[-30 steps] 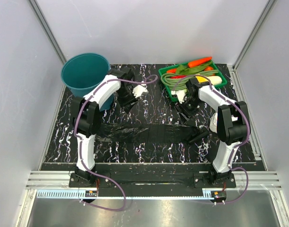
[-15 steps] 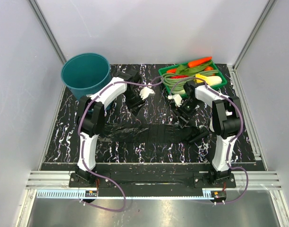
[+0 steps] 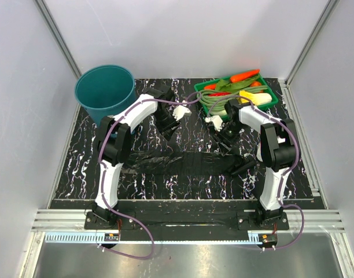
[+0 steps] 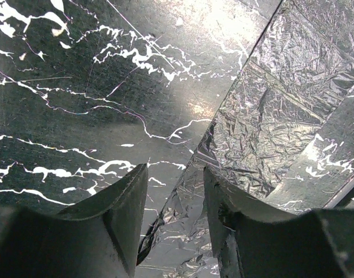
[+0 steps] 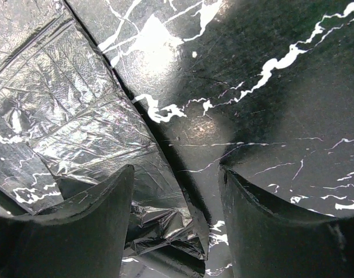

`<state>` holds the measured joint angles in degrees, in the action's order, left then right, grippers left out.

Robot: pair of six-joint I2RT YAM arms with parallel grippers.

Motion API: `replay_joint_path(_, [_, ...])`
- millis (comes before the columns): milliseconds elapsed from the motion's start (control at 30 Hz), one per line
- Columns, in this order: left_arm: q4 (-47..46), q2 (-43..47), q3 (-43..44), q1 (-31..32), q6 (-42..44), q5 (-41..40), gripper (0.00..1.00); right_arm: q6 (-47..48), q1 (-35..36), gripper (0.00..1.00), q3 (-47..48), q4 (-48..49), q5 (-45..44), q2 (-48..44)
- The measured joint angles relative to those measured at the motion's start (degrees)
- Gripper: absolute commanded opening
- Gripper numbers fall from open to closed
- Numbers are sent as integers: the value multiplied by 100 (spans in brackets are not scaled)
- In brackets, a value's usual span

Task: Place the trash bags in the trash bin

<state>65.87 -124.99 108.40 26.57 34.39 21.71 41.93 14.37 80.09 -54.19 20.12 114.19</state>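
A black trash bag (image 3: 183, 163) lies flat across the middle of the marbled mat, with one end bunched up at the right (image 3: 244, 165). The teal trash bin (image 3: 104, 90) stands at the back left, with nothing visible inside. My left gripper (image 3: 167, 125) hangs right of the bin, just behind the bag. In the left wrist view it (image 4: 174, 174) is open, and the bag's glossy edge (image 4: 269, 116) lies below the gap. My right gripper (image 3: 226, 138) is over the bag's right part. It (image 5: 176, 174) is also open, above crumpled film (image 5: 78, 116).
A green tray (image 3: 272, 101) of vegetables and coiled green beans sits at the back right, close behind the right arm. Grey walls enclose the black marbled mat (image 3: 84, 168) on three sides. Both arm bases stand at the near edge.
My left gripper has moved right, away from the bin. The right wrist has dropped slightly and turned. The bag lies as it did.
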Motion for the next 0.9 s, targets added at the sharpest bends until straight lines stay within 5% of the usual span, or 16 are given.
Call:
replay_joint_path(367, [-22,-2,20,17,-103,-4,47,-168,404,52,-776,750,-472,-546])
replay_joint_path(567, [-140,-2,-44,39,-146,-9,47,-284,511,31,-1093,1032,-564,-756])
replay_joint_path(733, [-219,0,-133,74,-175,-9,47,-387,518,1,-1211,1161,-614,-820])
replay_joint_path(900, [-382,0,-155,136,-341,96,48,-525,518,0,-1217,1185,-608,-820])
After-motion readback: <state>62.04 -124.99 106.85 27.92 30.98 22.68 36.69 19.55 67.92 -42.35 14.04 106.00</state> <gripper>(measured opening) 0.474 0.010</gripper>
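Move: The far edge of the black trash bag, near the right end of its flat strip, is almost under the right hand's half-open fingers: about 2 cm back, 1 cm left and 1 cm down. The bag's dark rolled end lies roughly 7 cm back and 6 cm right of that hand; the vegetable crate is some 19 cm ahead and 3 cm right. From the left hand, that bag edge is about 20 cm right, 5 cm back and 6 cm below. Back and slightly left, only about 2 cm and barely lower, the right hand eases onto the bag's far edge, its fingertips tilting some 8 degrees forward. As it comes to a stop, its half-open fingers close fully and pinch the thin film at the edge. The left hand, still half open and empty above the table, drifts about 1.5 cm right. ##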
